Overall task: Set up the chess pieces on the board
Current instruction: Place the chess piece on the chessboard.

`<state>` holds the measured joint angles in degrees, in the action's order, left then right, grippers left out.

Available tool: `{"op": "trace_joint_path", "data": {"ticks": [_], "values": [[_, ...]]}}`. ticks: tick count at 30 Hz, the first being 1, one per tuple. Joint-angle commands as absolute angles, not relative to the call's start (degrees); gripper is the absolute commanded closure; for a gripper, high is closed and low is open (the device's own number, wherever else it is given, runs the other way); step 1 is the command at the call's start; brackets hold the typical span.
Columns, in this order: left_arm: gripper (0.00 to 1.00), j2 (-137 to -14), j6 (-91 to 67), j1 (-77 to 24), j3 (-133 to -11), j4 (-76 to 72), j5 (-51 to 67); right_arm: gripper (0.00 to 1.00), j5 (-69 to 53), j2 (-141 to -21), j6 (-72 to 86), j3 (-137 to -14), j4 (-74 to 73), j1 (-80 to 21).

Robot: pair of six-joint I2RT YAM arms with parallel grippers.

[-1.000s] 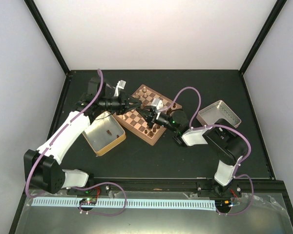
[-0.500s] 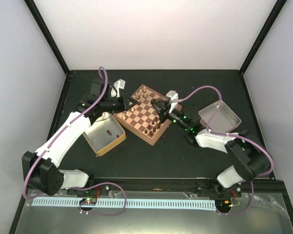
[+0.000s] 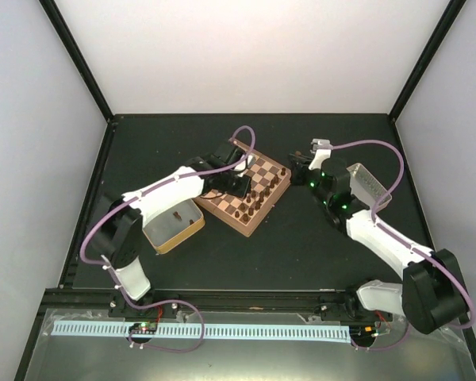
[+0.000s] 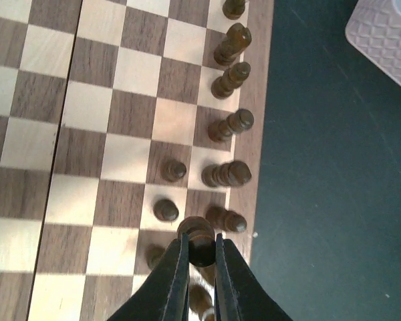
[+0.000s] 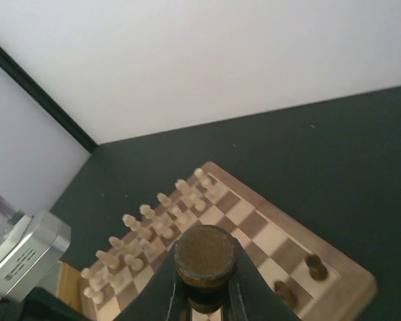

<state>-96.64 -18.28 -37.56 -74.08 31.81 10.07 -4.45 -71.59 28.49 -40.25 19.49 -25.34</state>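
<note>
The board (image 3: 263, 184) lies angled at mid-table, cream chessmen along its far side and dark chess pieces (image 3: 246, 208) along its near side. My left gripper (image 3: 239, 186) hangs over the board and is shut on a dark piece (image 4: 202, 246), just above the dark rows (image 4: 228, 124) by the rim (image 4: 259, 134). My right gripper (image 3: 300, 161) is raised off the board's right corner and is shut on another dark piece (image 5: 206, 257), whose round base faces the camera. Below it are the cream chessmen (image 5: 150, 224) and two dark pieces (image 5: 314, 266).
A tan metal tray (image 3: 171, 224) holding a dark piece sits left of the board. A silver tray (image 3: 370, 184) lies right of it, under my right arm, and shows as a pale corner (image 4: 384, 33). Black frame rails border the mat.
My left arm swung from the board's left corner in over its near rows with its piece. My right gripper drew back off the board to the right and rose, carrying a dark piece.
</note>
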Motion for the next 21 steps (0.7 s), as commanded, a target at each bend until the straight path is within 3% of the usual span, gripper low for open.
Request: {"op": "trace_joint_path", "data": {"ticks": [1,11,21], "values": [[0.98,-101.0,-14.5,-38.5,-81.1,32.1,4.7,0.99,1.2,-68.1,31.6,-39.0,11.4,-24.9],[0.98,-111.5,-12.9,-38.5,-91.3,32.8,4.5,0.99,3.7,-66.0,30.0,-41.3,5.4,-24.3],[0.98,-116.2,-10.7,-38.5,-92.5,32.4,5.5,0.99,0.5,-67.0,29.2,-42.2,5.9,-24.2]]}}
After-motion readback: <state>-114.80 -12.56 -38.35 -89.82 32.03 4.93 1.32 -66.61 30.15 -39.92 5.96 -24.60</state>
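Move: The left hand already holds a dark pawn. It is bound for the light empty square in the pawn row, about 7 cm ahead, 4 cm to its right and 8 cm below. The nearest pawn stands 5 cm ahead and 2 cm right; the tall dark back-row piece, 6 cm ahead and 6 cm right; the corner rook, 12 cm ahead and 10 cm right. From the right hand that square lies some 4 cm ahead, 8 cm left, 18 cm below. Keeping its pinch on the dark pawn, the left hand carries it forward and to the right over the standing pawns, about 7 cm in all, then sinks some 3 cm straight down towards the empty square. Meanwhile the right hand, still gripping its own dark piece, draws about 3 cm to its right and sinks a little, turning slightly clockwise. ##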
